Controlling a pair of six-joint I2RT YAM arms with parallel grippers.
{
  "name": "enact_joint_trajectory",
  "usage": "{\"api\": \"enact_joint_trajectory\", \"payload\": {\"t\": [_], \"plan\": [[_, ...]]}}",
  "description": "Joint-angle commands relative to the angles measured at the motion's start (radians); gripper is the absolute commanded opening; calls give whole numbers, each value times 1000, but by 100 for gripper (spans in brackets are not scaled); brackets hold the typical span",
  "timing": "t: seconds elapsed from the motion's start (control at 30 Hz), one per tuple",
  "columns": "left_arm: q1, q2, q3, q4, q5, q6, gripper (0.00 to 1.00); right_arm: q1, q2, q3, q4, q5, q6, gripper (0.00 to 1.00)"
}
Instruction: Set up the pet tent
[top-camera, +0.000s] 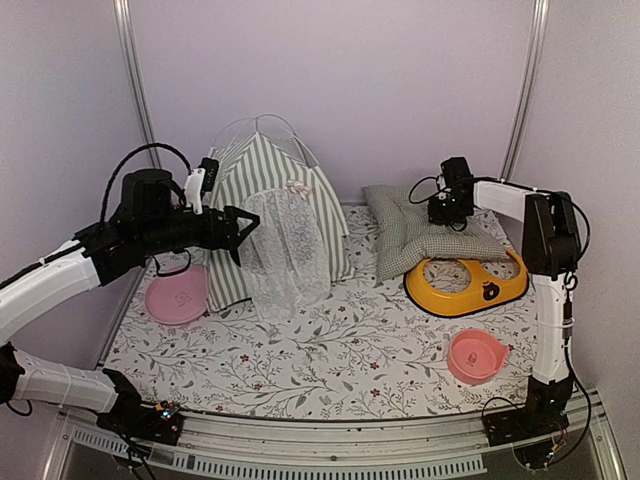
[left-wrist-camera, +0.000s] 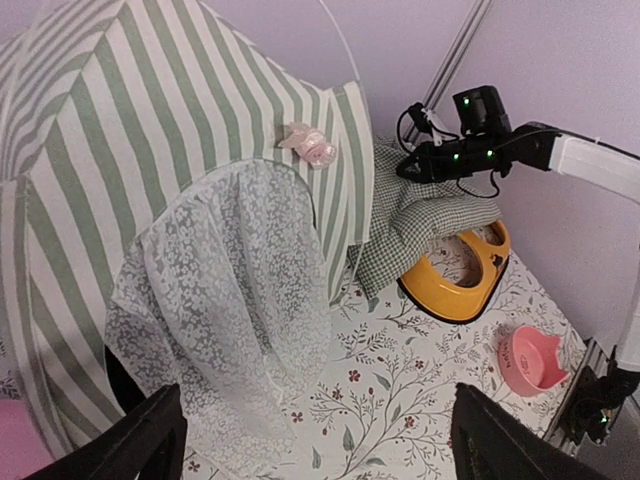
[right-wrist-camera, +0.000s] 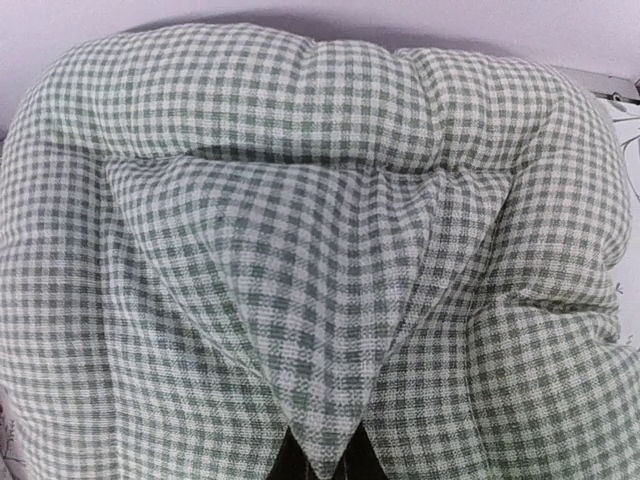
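The pet tent (top-camera: 268, 185) stands upright at the back left of the mat, grey-green and white striped, with its white lace curtain (top-camera: 285, 250) hanging over the door. In the left wrist view the pet tent (left-wrist-camera: 150, 130) fills the left side. My left gripper (top-camera: 245, 235) hovers just left of the curtain, open, with nothing between its fingers (left-wrist-camera: 150, 435). My right gripper (top-camera: 447, 212) is at the back right, shut on a pinched fold of the green-checked cushion (top-camera: 420, 238). The cushion (right-wrist-camera: 320, 200) fills the right wrist view, and only the dark fingertips (right-wrist-camera: 300, 465) show below the fold.
A yellow double pet bowl (top-camera: 465, 282) lies against the cushion's front edge. A pink bowl (top-camera: 476, 355) sits near the right front. A pink dish (top-camera: 177, 298) lies left of the tent under my left arm. The floral mat (top-camera: 330, 350) covers the table; walls close behind.
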Motion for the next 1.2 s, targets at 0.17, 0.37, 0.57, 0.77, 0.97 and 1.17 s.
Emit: {"api": "enact_joint_trajectory", "payload": {"t": [0.17, 0.37, 0.57, 0.77, 0.97, 1.17], "plan": [[-12, 20, -41, 70, 87, -95, 92, 8, -341, -71, -18, -9, 44, 0], [-12, 32, -45, 79, 89, -158, 91, 29, -622, -260, 17, -63, 102, 0], [-12, 7, -59, 110, 134, -166, 92, 168, -899, -435, 6, -14, 171, 0], [-18, -12, -88, 114, 195, -179, 91, 445, -1145, -650, 36, 149, 329, 0], [-69, -123, -215, 123, 189, -205, 91, 817, -1283, -932, 124, 355, 533, 0], [-179, -230, -353, 122, 117, -247, 91, 1019, -1258, -1140, 275, 409, 713, 0]]}}
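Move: The right hand already pinches the cushion low near the back. The tent stands about 57 cm to its left and some 13 cm nearer the base, its middle roughly 12 cm higher. The yellow bowl stand lies about 23 cm back and 4 cm right, the pink bowl some 44 cm straight back, both about 7 cm lower. From the open left hand, the tent is 15 cm ahead and 6 cm right, 9 cm lower. Still pinching the cushion, the right hand rises 25 cm, swings 40 back and leftward, then sinks; the left retreats. ##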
